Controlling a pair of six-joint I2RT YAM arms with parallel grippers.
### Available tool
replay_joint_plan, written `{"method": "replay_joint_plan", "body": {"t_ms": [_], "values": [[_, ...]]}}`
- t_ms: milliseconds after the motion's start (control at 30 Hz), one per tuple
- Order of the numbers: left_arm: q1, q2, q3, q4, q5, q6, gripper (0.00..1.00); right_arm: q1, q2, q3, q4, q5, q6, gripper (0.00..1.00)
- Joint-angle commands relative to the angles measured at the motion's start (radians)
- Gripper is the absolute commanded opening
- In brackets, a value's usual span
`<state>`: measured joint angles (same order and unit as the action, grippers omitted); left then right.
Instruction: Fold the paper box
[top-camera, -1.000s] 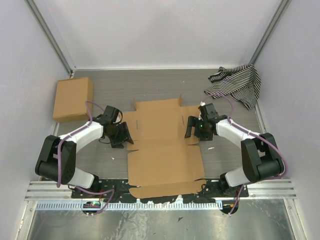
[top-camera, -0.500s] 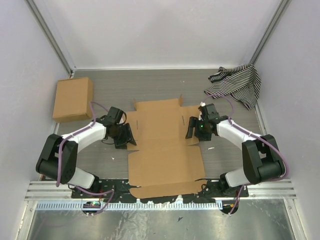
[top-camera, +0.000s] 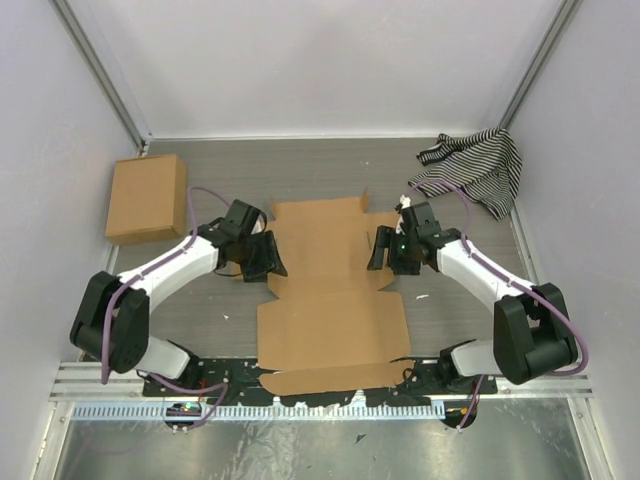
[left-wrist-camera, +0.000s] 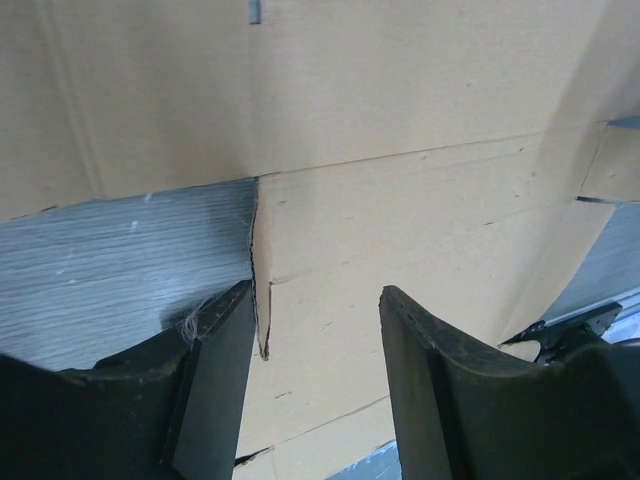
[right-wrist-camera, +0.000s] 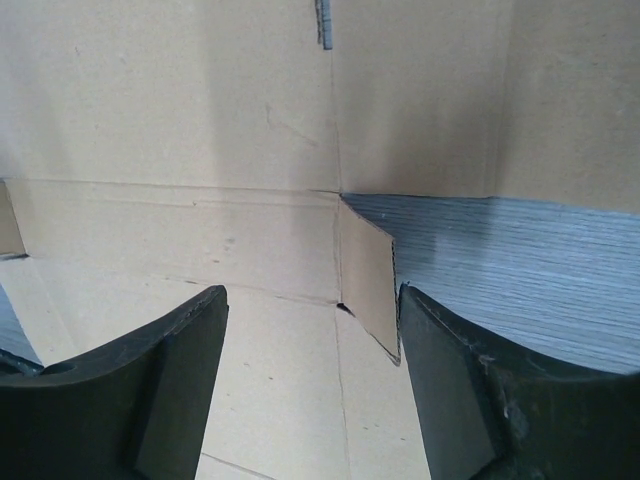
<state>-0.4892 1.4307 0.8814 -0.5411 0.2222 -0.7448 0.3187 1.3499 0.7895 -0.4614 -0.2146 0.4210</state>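
Observation:
The paper box (top-camera: 325, 310) lies as a flat brown die-cut sheet in the middle of the table. At its left edge my left gripper (top-camera: 266, 256) is open over the left side flap. In the left wrist view that gripper (left-wrist-camera: 318, 300) straddles cardboard (left-wrist-camera: 400, 200), with a small tab's raised edge (left-wrist-camera: 258, 290) beside its left finger (left-wrist-camera: 215, 380). At the sheet's right side flap my right gripper (top-camera: 384, 250) is also open. In the right wrist view it (right-wrist-camera: 312, 300) hangs over the sheet (right-wrist-camera: 200, 150), and a small tab (right-wrist-camera: 365, 270) stands up beside its right finger (right-wrist-camera: 450, 380).
A ready-formed brown box (top-camera: 147, 197) sits at the back left. A black-and-white striped cloth (top-camera: 475, 170) lies in the back right corner. Walls with metal rails close in the grey table (top-camera: 330, 170) on three sides.
My left gripper has moved right and back onto the sheet's left flap, which now looks pushed inward. The right gripper shifted slightly toward the sheet and its jaws narrowed a little.

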Motion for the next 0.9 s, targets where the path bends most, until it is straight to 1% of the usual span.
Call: {"method": "replay_joint_plan", "body": {"t_ms": [0, 167, 500, 867], "values": [[-0.038, 0.067, 0.031, 0.032, -0.008, -0.022, 0.59, 0.030, -0.002, 0.024, 0.028, -0.025, 0.023, 0.74], [-0.068, 0.139, 0.043, 0.071, -0.003, -0.034, 0.58, 0.077, 0.022, 0.030, 0.050, -0.023, 0.045, 0.73], [-0.138, 0.214, 0.104, 0.087, -0.007, -0.048, 0.57, 0.212, 0.098, 0.086, 0.062, 0.045, 0.088, 0.73], [-0.171, 0.327, 0.138, 0.087, -0.032, -0.048, 0.56, 0.262, 0.225, 0.083, 0.084, 0.089, 0.106, 0.74]]}}
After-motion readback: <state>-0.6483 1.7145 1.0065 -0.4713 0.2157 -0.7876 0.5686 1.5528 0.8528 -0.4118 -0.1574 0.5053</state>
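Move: The left tab, standing up on the box blank, is between the left hand's open fingers, about 2 cm to the hand's left, level with it and 3 cm below; the right tab stands likewise some 2 cm to the right of the right hand. Each hand has its side flap about 8 cm ahead and 7 cm outward. The near panel's middle is roughly 12 cm back and 14 cm right of the left hand, 11 cm left of the right. The left hand goes right about 6 cm and sinks some 4 cm, its outer finger pushing the left tab over inward, fingers staying open. The right hand goes left nearly 7 cm towards the left hand, easing back about 2 cm on the way and sinking about 3.5 cm mostly late on, its open fingers ending over the blank just inside the right tab's crease, with a slight counter-clockwise turn. ##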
